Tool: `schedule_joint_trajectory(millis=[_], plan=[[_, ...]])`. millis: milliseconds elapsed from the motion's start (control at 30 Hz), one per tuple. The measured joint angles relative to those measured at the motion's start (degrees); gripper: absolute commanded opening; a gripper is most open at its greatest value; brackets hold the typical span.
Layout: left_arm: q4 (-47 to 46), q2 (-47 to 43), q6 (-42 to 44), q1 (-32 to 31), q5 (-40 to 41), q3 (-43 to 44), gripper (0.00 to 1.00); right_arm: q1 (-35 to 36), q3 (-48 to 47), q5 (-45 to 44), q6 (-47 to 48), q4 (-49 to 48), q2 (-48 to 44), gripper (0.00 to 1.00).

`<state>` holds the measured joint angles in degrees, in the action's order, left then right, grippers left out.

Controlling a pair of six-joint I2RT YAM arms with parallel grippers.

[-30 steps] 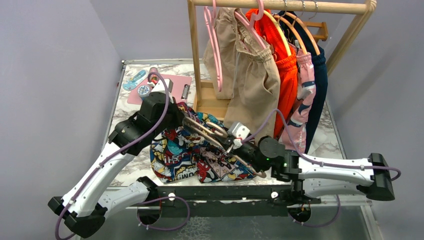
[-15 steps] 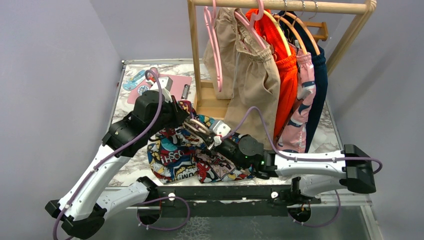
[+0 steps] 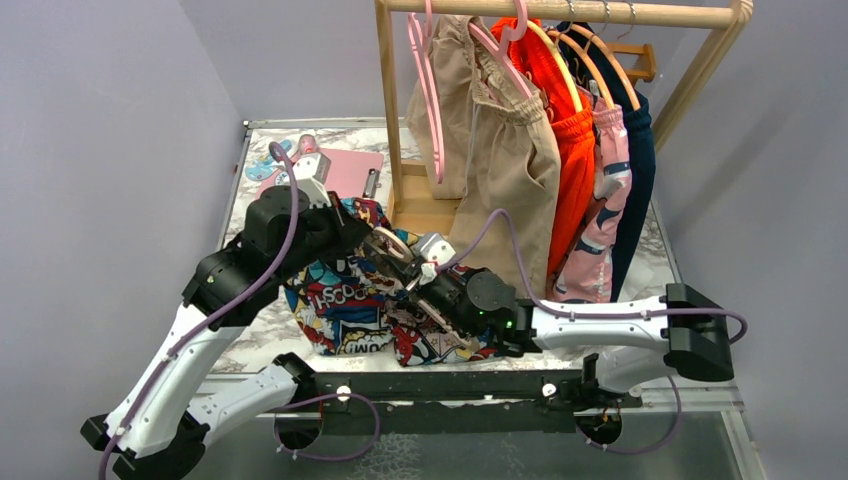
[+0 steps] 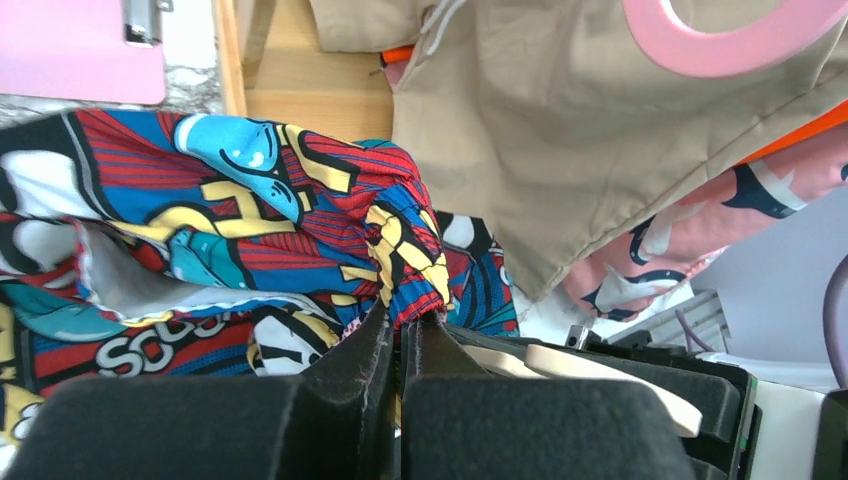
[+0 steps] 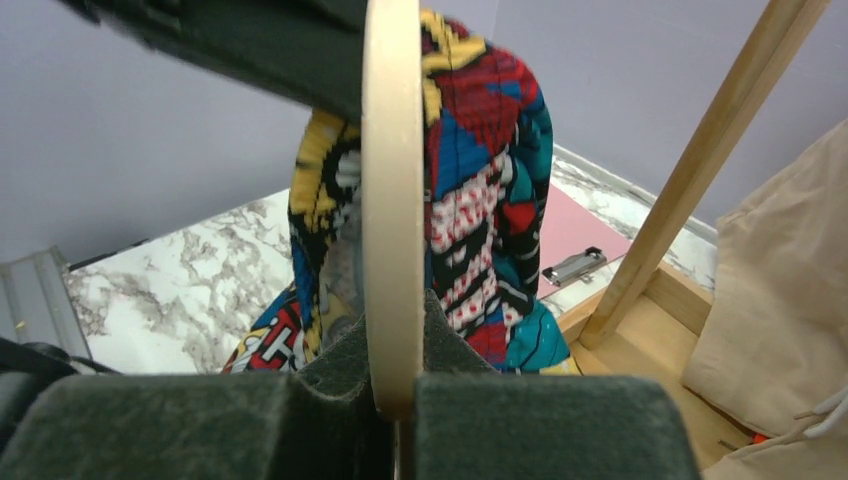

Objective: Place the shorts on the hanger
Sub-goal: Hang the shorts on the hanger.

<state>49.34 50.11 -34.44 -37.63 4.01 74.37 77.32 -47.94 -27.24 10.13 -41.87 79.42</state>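
Note:
The comic-print shorts (image 3: 340, 310) lie bunched on the marble table between both arms. My left gripper (image 3: 358, 240) is shut on a fold of the shorts' edge (image 4: 415, 270) and lifts it. The pinch shows at its fingertips in the left wrist view (image 4: 405, 318). My right gripper (image 3: 425, 290) is shut on the cream hanger (image 5: 392, 180), whose slim bar runs straight up from between the jaws (image 5: 393, 310). The raised fabric (image 5: 480, 150) hangs just behind and beside the bar. Part of the hanger (image 4: 600, 375) shows right of the left fingers.
A wooden rack (image 3: 560, 12) stands at the back with beige shorts (image 3: 510, 170), an orange garment (image 3: 570, 130) and other clothes on pink, yellow and tan hangers (image 3: 425, 90). A pink clipboard (image 3: 345, 170) lies at the far left. Purple walls close in both sides.
The left gripper has risen and the right one has shifted left. The right gripper carried the hanger in closer to the left gripper, and the shorts were dragged left with the lifted fold.

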Motion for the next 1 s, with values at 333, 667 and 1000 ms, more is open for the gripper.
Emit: schedule_joint_trajectory(millis=[333,667,1000], plan=[[2.2,-0.8,0.9,0.0,9.4,5.1,0.00,0.0,5.4,5.7,-1.7,11.7,-18.9,0.01],[2.8,0.5,0.7,0.0,11.7,5.1,0.00,0.0,6.7,6.7,-1.1,15.0,-26.4,0.01],[3.9,3.0,0.7,0.0,14.5,9.6,0.00,0.0,5.1,8.9,1.4,23.2,-22.5,0.01]])
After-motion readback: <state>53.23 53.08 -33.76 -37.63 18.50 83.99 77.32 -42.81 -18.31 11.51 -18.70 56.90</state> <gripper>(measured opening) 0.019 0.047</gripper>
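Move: The left gripper holds the shorts' waistband; the middle of the wooden hanger, held by the right gripper, lies about 4 cm to its right, 3 cm back and 3 cm lower. From the right gripper that pinched waistband is some 3 cm ahead, 4 cm left and 3 cm above. The wooden tray lies about 13 cm ahead of the left gripper, 8 cm right and far below, roughly 27 cm; the pink hanger's lower end is some 13 cm ahead and 10 cm right, near hand height. Draw the right gripper back to the right by about 8 cm and somewhat towards the base, keeping the wooden hanger pinched, arching it up some 6 cm and then sinking nearly as far. Meanwhile carry the left gripper, still shut on the waistband, about 4 cm left and up, easing a little forward and turning some 15 degrees counter-clockwise. ##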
